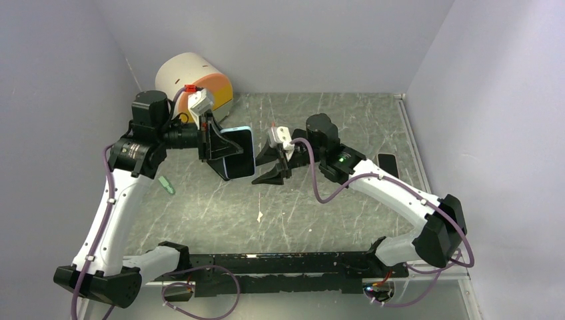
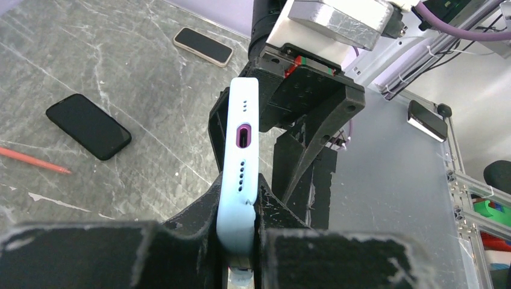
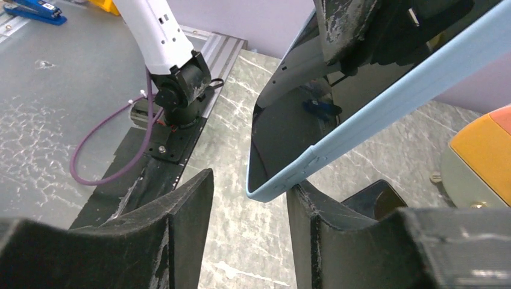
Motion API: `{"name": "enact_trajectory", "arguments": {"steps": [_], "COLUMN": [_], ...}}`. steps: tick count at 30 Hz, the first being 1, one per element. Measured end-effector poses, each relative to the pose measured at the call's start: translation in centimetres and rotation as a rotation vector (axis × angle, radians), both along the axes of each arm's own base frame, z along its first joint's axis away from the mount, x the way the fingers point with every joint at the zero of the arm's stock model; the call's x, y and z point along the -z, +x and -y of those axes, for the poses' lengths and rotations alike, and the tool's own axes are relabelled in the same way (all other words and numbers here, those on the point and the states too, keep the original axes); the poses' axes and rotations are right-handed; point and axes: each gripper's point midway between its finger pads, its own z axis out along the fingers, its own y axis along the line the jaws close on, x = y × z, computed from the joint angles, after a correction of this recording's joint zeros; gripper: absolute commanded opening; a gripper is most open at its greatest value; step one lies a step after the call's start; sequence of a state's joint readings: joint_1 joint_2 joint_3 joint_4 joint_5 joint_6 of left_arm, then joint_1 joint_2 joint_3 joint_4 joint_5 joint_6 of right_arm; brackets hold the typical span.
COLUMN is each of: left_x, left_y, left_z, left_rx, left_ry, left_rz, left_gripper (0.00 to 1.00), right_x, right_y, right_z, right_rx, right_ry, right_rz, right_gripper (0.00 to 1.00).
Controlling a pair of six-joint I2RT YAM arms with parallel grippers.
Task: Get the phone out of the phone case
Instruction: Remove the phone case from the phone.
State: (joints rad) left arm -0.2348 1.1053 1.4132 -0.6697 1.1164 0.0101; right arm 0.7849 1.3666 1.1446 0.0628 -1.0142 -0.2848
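The phone, dark screen showing (image 3: 289, 138), sits in a light blue case (image 1: 238, 152) held on edge above the table. My left gripper (image 1: 223, 150) is shut on the case; in the left wrist view the case's port edge (image 2: 241, 150) is pinched between the left gripper's (image 2: 240, 198) two fingers. My right gripper (image 1: 266, 165) is open just right of the phone. In the right wrist view the case's lower corner (image 3: 260, 191) lies between the right gripper's (image 3: 250, 211) open fingers, close against the right finger (image 3: 337, 223).
A black phone (image 2: 88, 125) and a beige-cased phone (image 2: 203, 46) lie on the table, with a red pen (image 2: 33, 161). A white and orange cylinder (image 1: 196, 83) stands at the back left. A small green object (image 1: 166, 185) lies beside the left arm.
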Motion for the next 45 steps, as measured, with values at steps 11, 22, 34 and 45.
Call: {"name": "enact_trajectory", "arguments": {"steps": [11, 22, 34, 45], "left_x": [0.0, -0.3, 0.5, -0.8], "left_y": [-0.4, -0.5, 0.4, -0.8], "left_z": [0.2, 0.5, 0.7, 0.9], "left_rx": [0.009, 0.035, 0.071, 0.112], "left_ry": [-0.019, -0.063, -0.066, -0.098], "left_rz": [-0.045, -0.066, -0.151, -0.139], "left_gripper": [0.03, 0.03, 0.03, 0.02], "right_x": [0.4, 0.3, 1.9, 2.6], "right_y": [0.0, 0.2, 1.0, 2.6], "right_z": [-0.1, 0.4, 0.2, -1.1], "right_rx": [-0.032, -0.059, -0.001, 0.067], "right_ry": [-0.025, -0.068, -0.213, -0.192], "right_rz": [0.010, 0.098, 0.279, 0.364], "right_gripper": [0.22, 0.00, 0.00, 0.15]}}
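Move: The right hand's half-open fingers straddle the near right corner of the blue phone case, which is about 1 cm to their left and 1 cm up; the case's middle is some 3 cm ahead, 5 cm left and 5 cm up. A black phone lies on the table about 23 cm ahead, 16 cm left and 30 cm below the right hand. The left hand still grips the case; that corner is about 4 cm back, 6 cm right and 7 cm below it. The right fingers close on the case's near right corner to about half their gap and, hardly travelling, stay so while the hand begins to roll, its forward side rising some 20 degrees and its fingertips tipping down about 10. It then works forward and down along the edge, about 2.5 cm each, and the fingers shut completely below the rim. The left hand keeps its grip almost in place, turning about 10 degrees. ##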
